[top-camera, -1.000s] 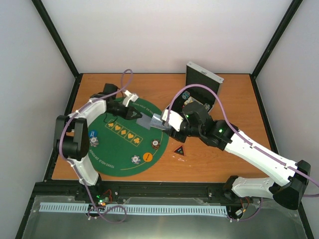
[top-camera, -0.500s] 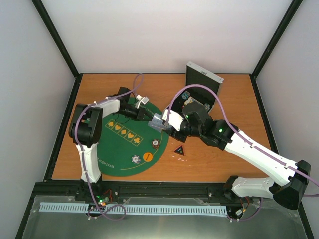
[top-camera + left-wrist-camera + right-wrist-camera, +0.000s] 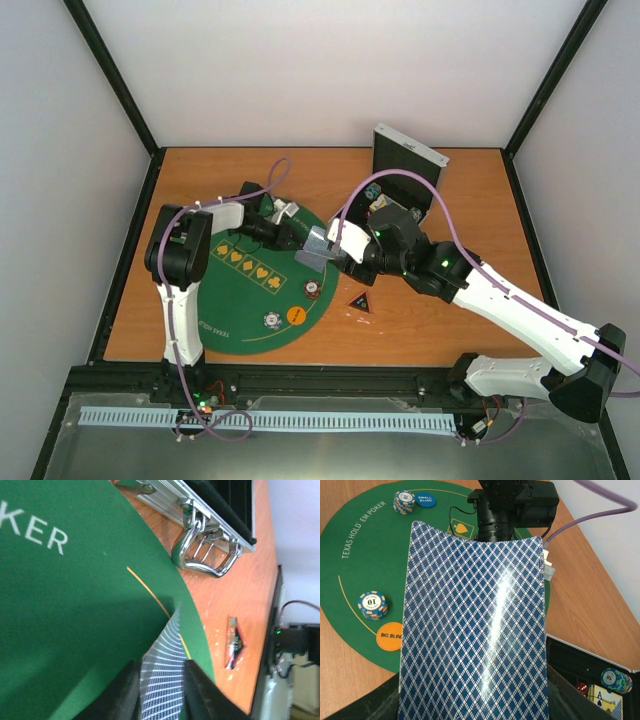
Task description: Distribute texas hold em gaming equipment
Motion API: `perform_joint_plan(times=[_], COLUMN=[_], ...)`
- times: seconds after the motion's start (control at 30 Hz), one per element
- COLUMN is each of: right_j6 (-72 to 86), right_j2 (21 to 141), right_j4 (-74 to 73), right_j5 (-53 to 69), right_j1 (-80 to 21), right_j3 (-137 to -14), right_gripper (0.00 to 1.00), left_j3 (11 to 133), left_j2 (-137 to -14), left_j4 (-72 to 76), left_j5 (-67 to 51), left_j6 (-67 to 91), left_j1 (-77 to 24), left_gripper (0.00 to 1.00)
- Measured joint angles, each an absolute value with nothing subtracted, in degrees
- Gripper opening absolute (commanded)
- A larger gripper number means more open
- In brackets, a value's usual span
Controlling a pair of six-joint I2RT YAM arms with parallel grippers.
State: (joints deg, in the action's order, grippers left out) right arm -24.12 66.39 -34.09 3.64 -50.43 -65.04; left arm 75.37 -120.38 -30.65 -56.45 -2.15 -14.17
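Observation:
My right gripper (image 3: 328, 252) (image 3: 475, 707) grasps blue-diamond-backed playing cards (image 3: 316, 248) (image 3: 475, 620), holding them out over the green mat (image 3: 240, 300). My left gripper (image 3: 296, 235) (image 3: 162, 692) is low over the mat, below them. Its jaws stand slightly parted, and a card (image 3: 162, 675) lies slanted in the gap. A chip stack (image 3: 313, 289), another stack (image 3: 271, 320) (image 3: 372, 605) and the orange disc (image 3: 296, 316) (image 3: 390, 636) lie on the mat. The black triangular marker (image 3: 360, 301) (image 3: 234, 642) rests on the wood. A further stack (image 3: 404, 501) and a blue disc (image 3: 425, 500) sit at the mat's left side.
The silver case (image 3: 405, 160) stands open at the back right, its handle (image 3: 205, 555) facing the mat. Inside it are chips (image 3: 616, 679), cards (image 3: 605, 697) and a red die (image 3: 580, 686). Black frame posts rise at the table's corners.
My left arm shifted a little right and lowered its gripper toward the mat, and its jaws parted a little. The right arm and its cards stayed put.

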Motion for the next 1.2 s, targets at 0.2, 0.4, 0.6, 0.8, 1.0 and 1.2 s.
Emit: perform_joint_plan(times=[0.2,0.4,0.6,0.8,1.0,1.2], right_j6=[-24.12,-24.12,-24.12,-24.16,-24.62,-25.47], right_j2=[66.39,66.37,66.37,66.39,66.85,68.29], right_j4=[-34.11,-34.15,-34.57,-34.54,-34.48,-34.17], right_j5=[3.64,3.62,3.33,2.98,3.03,3.07], right_j1=[-50.43,-50.43,-50.43,-50.43,-50.43,-50.43], right_j3=[-65.04,-65.04,-65.04,-65.04,-65.06,-65.1], right_gripper=[0.52,0.52,0.52,0.52,0.52,0.52], left_j3=[75.4,76.55,78.61,84.53,91.11,90.78], left_j2=[-120.27,-116.42,-111.53,-104.01,-95.02,-88.23], left_j4=[-30.89,-32.32,-37.74,-44.1,-48.01,-52.01], left_j5=[-52.77,-45.1,-42.35,-42.83,-48.38,-58.48], left_j6=[-2.17,-3.53,-6.83,-9.28,-9.47,-11.16], left_j1=[-14.2,-14.63,-14.55,-13.5,-8.95,-13.65], left_gripper=[0.8,1.0,1.0,1.0,1.0,1.0])
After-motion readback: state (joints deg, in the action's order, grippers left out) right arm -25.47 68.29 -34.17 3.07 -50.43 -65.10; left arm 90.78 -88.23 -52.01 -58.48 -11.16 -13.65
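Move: The card still pinched in the left fingers has its middle about 3 cm to the right and 3 cm back from them, about 2 cm lower, over the right side of the green mat. The red chip stack stands some 10 cm back and 3 cm right of this hand, the case handle about 12 cm right and level with it, and the held deck roughly 10 cm back, 4 cm right and 20 cm higher. From the right hand, which grips the deck, the card lies about 11 cm ahead, 6 cm left and 22 cm below. The left fingers spread from nearly shut to fully open and let go of the card on the mat, the hand first settling by about 1 cm, then easing a couple of centimetres forward and left as it starts to rise. It then climbs fast, some 28 cm above the release, rolling the wrist by roughly 35 degrees and at the end swinging back about 7 cm and some 4 cm right towards the deck, which the right hand keeps gripped and almost still. ##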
